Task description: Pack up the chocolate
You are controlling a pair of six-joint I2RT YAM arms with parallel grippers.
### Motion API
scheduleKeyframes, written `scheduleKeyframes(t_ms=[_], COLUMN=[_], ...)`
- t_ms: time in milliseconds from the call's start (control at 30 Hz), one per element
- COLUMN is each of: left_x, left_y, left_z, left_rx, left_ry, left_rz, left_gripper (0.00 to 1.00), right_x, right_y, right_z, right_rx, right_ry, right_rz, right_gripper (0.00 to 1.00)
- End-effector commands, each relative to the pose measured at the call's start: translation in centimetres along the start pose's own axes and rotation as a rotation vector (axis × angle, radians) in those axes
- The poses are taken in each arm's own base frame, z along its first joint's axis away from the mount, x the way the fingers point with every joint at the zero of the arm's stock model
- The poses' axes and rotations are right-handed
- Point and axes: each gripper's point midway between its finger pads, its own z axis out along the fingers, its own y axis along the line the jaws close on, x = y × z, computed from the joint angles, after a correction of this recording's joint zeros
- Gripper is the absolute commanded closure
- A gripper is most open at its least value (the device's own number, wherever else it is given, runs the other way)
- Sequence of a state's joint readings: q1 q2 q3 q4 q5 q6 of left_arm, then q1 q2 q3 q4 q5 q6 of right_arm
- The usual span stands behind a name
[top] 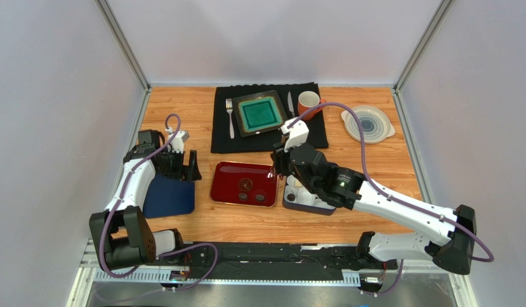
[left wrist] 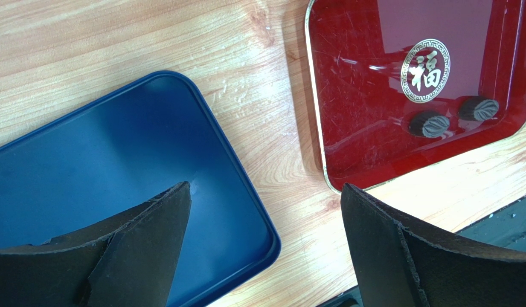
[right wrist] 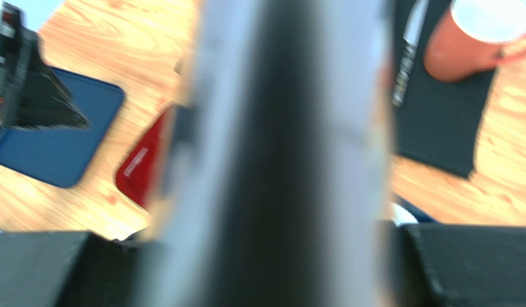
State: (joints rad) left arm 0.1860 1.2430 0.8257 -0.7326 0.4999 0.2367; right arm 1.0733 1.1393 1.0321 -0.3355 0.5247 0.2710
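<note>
Dark round chocolate pieces (top: pixel 245 185) lie in the red tray (top: pixel 233 173); two of them (left wrist: pixel 431 124) show in the left wrist view near the gold emblem. My left gripper (top: pixel 182 165) (left wrist: pixel 265 188) hangs open over the edge of the blue lid (left wrist: pixel 86 160), with nothing between its fingers. My right gripper (top: pixel 276 167) (right wrist: pixel 272 236) hovers at the tray's far right corner, beside the dark box (top: pixel 310 210) of white paper cups. A blurred dark thing with pale edges fills the gap between its fingers. I cannot tell what it is.
Behind the tray lies a black placemat (top: pixel 265 137) with a green square plate (top: pixel 259 114), fork (top: pixel 231 118), knife (top: pixel 290 102) and orange mug (top: pixel 308 102). A pale round dish (top: pixel 368 123) sits far right. Grey walls close in both sides.
</note>
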Motion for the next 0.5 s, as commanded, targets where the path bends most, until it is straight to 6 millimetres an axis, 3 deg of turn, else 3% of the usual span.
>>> scheduleKeyframes(t_ms=[0, 233, 467], left_x=[-1.8, -2.2, -2.3], left_y=[0.0, 0.0, -0.1], left_z=[-1.0, -1.3, -1.3], left_rx=[-0.007, -0.013, -0.009], left_ry=[-0.061, -0.068, -0.067], left_rz=[0.033, 0.036, 0.034], left_gripper=[0.04, 0.04, 0.04], right_x=[-2.9, -0.7, 1.1], right_y=[4.2, 9.1, 11.7], right_z=[1.4, 4.6, 6.5], right_rx=[-0.115, -0.209, -0.261], right_ry=[-0.067, -0.006, 0.034], right_rz=[0.010, -0.021, -0.023], right_gripper=[0.58, 0.58, 0.58])
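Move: Two dark chocolates remain near the tray's base-side edge. From the right hand, which holds the tongs, the right-hand one lies about 6 cm to the left and 5 cm back, the other some 12 cm left and 5 cm back, both roughly 24 cm below. The tray's middle is about 11 cm left and 1 cm back; the packing box's is 12 cm right and 2 cm back. From the left hand, the right-hand chocolate lies some 21 cm right, 8 cm back and 8 cm lower. The last two chocolates on the red tray draw the empty tongs: the right hand carries them left, away from the packing box, about 10 cm, level at first and then sinking some 6 cm over the tray. It swings roughly 10 degrees counter-clockwise and tips slightly down; the fingers keep their grip on the tongs, and the sideways travel is slowing by the end. ##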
